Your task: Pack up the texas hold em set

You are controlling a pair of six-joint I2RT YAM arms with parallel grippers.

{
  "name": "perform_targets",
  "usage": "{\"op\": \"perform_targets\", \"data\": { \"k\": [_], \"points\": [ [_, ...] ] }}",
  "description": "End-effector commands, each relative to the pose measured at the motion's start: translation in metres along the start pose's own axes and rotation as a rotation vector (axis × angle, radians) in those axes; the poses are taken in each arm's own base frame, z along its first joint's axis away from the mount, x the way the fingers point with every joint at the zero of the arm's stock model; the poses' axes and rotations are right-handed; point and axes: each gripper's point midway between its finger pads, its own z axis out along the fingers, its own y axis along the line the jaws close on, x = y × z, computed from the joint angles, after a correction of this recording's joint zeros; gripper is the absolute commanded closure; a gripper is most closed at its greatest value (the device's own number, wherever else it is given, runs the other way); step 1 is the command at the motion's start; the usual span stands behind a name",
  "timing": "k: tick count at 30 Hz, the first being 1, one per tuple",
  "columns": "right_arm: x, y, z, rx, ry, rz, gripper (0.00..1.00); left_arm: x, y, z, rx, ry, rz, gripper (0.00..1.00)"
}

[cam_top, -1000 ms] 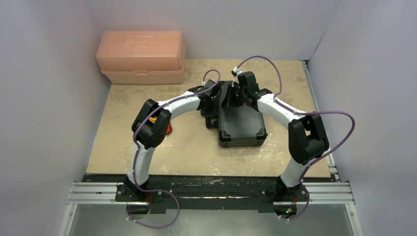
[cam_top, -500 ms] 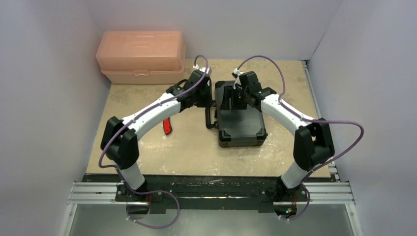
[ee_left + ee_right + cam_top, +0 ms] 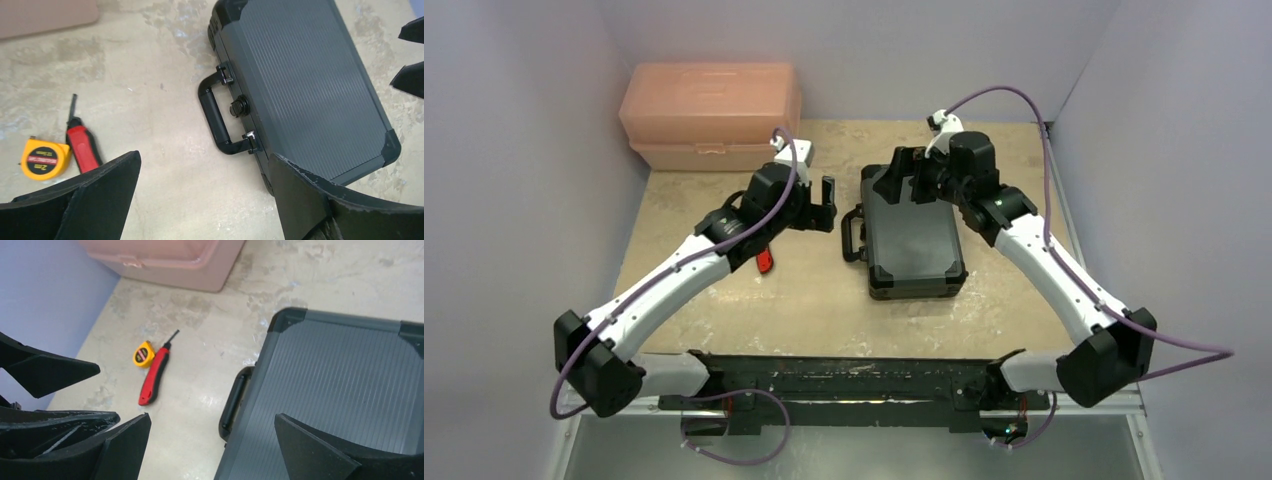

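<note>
The texas hold em set's black ribbed case (image 3: 914, 245) lies flat on the table with its lid down, its handle (image 3: 852, 235) pointing left. Chips, cards and dice are hidden. My left gripper (image 3: 826, 205) hovers open just left of the handle, nothing between its fingers. From the left wrist, the case (image 3: 310, 90), handle (image 3: 215, 117) and a latch knob (image 3: 239, 106) show beyond the open gripper (image 3: 205, 165). My right gripper (image 3: 907, 178) hangs open above the case's far left corner. The right wrist view shows the case lid (image 3: 345, 375) and handle (image 3: 234, 400) below the empty gripper (image 3: 212, 420).
A large peach plastic box (image 3: 712, 115) stands at the back left by the wall. A red screwdriver and a yellow tape measure (image 3: 44, 159) lie left of the case, under my left arm. Walls close in on three sides.
Both grippers went from shut to wide open and drew away from the case. The left arm swung left off the handle side; the right arm rose and pulled back to the right.
</note>
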Motion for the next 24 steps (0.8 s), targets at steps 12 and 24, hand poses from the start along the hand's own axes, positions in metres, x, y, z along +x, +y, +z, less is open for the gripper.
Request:
{"op": "perform_targets", "data": {
  "k": [12, 24],
  "points": [
    [-0.098, 0.040, -0.083, -0.092, -0.457, -0.058, 0.01, -0.035, 0.066, -0.102, -0.192, -0.221, 0.172, 0.00],
    [-0.099, 0.059, -0.094, -0.193, -0.483, -0.060, 0.01, -0.018, 0.087, -0.121, -0.239, -0.238, 0.206, 0.00]
  ]
}}
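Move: The closed chip case has its middle about 20 cm to the left hand's right, 4 cm ahead and 18 cm below. Its handle is nearer, some 8 cm to the right and 4 cm ahead, and the red knife lies roughly 9 cm to the left, about 2 cm ahead and 22 cm down. From the right hand the case's middle is about 21 cm below, 1 cm back and 3 cm to the right, with the handle some 10 cm left and 2 cm back. With its fingers still wide open and empty, the left hand keeps backing off from the handle side of the shut case, swinging about 11 cm to the left while it rises some 7 cm and draws back 6 cm, its fingers tipping up towards level. The right hand, also open, climbs about 12 cm away from the lid and slightly back, tilting its fingers up by some 20 degrees with its left side rising, then all but stops high over the far part of the case. ##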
